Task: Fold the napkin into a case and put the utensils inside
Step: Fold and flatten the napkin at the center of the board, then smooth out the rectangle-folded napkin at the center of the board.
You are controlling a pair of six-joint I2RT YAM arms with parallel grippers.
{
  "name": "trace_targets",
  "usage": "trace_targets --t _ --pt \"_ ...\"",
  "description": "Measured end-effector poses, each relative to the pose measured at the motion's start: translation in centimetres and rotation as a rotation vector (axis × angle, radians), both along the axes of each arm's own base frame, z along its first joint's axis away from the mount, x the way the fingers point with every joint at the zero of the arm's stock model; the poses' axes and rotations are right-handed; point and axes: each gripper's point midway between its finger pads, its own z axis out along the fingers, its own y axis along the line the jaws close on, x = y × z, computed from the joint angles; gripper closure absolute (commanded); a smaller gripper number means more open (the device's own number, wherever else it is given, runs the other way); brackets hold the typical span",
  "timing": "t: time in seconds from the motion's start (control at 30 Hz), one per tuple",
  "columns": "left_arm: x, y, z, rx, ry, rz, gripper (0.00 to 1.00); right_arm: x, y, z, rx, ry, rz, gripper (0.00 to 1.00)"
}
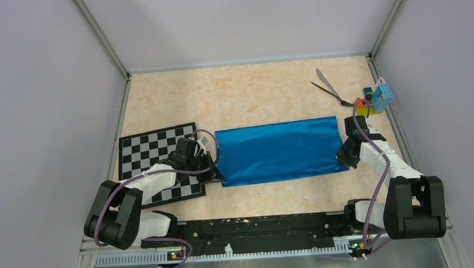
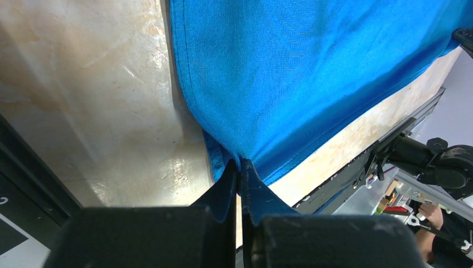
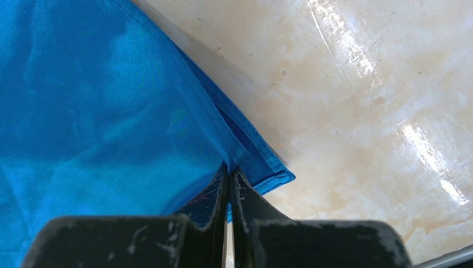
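Observation:
The shiny blue napkin point(image 1: 279, 150) lies stretched across the middle of the table as a wide band, folded double at its right end. My left gripper point(image 1: 215, 171) is shut on its near left corner; in the left wrist view the cloth point(image 2: 312, 72) bunches into the closed tips point(image 2: 240, 167). My right gripper point(image 1: 343, 158) is shut on the near right corner; in the right wrist view the hemmed edge point(image 3: 223, 128) runs into the closed tips point(image 3: 228, 174). The silver-grey knife point(image 1: 327, 85) and the thin black utensil point(image 1: 326, 91) lie crossed at the far right.
A black-and-white chessboard point(image 1: 155, 151) lies left of the napkin, under my left arm. Small colourful toy blocks point(image 1: 369, 103) and a pale-blue piece point(image 1: 381, 97) sit by the right wall next to the utensils. Grey walls close in the table on three sides.

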Motion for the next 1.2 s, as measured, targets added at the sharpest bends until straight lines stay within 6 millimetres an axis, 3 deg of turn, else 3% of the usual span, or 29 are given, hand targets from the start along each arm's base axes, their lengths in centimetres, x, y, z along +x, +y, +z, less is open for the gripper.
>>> trace_targets --t 0.07,0.13,0.17,0.27,0.3,0.4,0.47,0.67,0.8,0.97,1.2 --pt "0.0 0.0 0.0 0.0 0.0 0.0 1.0 0.0 0.0 0.0 0.002 -0.002 0.001 0.99" --pt "0.0 0.0 0.0 0.0 0.0 0.0 0.99 0.1 0.1 0.0 0.003 -0.003 0.002 0.88" --pt "0.0 0.0 0.0 0.0 0.0 0.0 0.94 0.1 0.1 0.0 0.003 -0.004 0.002 0.79" --pt "0.0 0.0 0.0 0.001 0.001 0.0 0.67 0.0 0.0 0.0 0.0 -0.002 -0.004 0.36" --pt "-0.1 0.1 0.0 0.003 0.002 -0.002 0.6 -0.1 -0.1 0.1 -0.003 0.0 -0.008 0.34" --pt "-0.5 0.3 0.1 0.012 0.01 -0.002 0.41 -0.6 -0.5 0.6 -0.027 0.003 -0.022 0.33" --pt "-0.9 0.5 0.6 0.016 0.011 0.0 0.36 -0.9 -0.9 1.4 -0.045 -0.019 -0.031 0.32" --pt "-0.2 0.2 4.8 -0.011 -0.077 -0.01 0.33 0.8 -1.4 4.8 -0.089 -0.119 0.005 0.3" --pt "0.4 -1.1 7.0 -0.078 -0.142 -0.042 0.33 1.6 -0.1 4.8 -0.036 -0.135 0.088 0.31" --pt "0.1 -3.5 5.2 -0.11 -0.079 -0.103 0.3 2.5 2.5 3.0 0.088 -0.103 0.179 0.31" --pt "0.3 -3.8 2.3 -0.095 -0.052 -0.09 0.28 1.7 2.7 -0.1 0.102 -0.043 0.2 0.31"
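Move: Each hand holds a near corner of the napkin close to the table. The folded napkin's middle lies about 18 cm to the right of the left hand and 7 cm ahead, and about 17 cm to the left of the right hand and 4 cm ahead. The checkered board's middle is some 18 cm to the left of the left hand and 5 cm ahead; the coloured blocks stand about 17 cm ahead of the right hand and 8 cm to its right. Both hands open their fingers wide, let go of the napkin's near corners and draw back about 1 cm as they begin to lift, the left rising some 7 cm and the right some 5 cm. Each then swings inward and comes down again over the napkin just inside its corner with the fingers still spread, the left ending about 4 cm to the right and still 2 cm above its start, the right some 3 cm to the left and 2 cm forward, turned about 10 degrees counter-clockwise, back at its starting height with a finger on the cloth. ##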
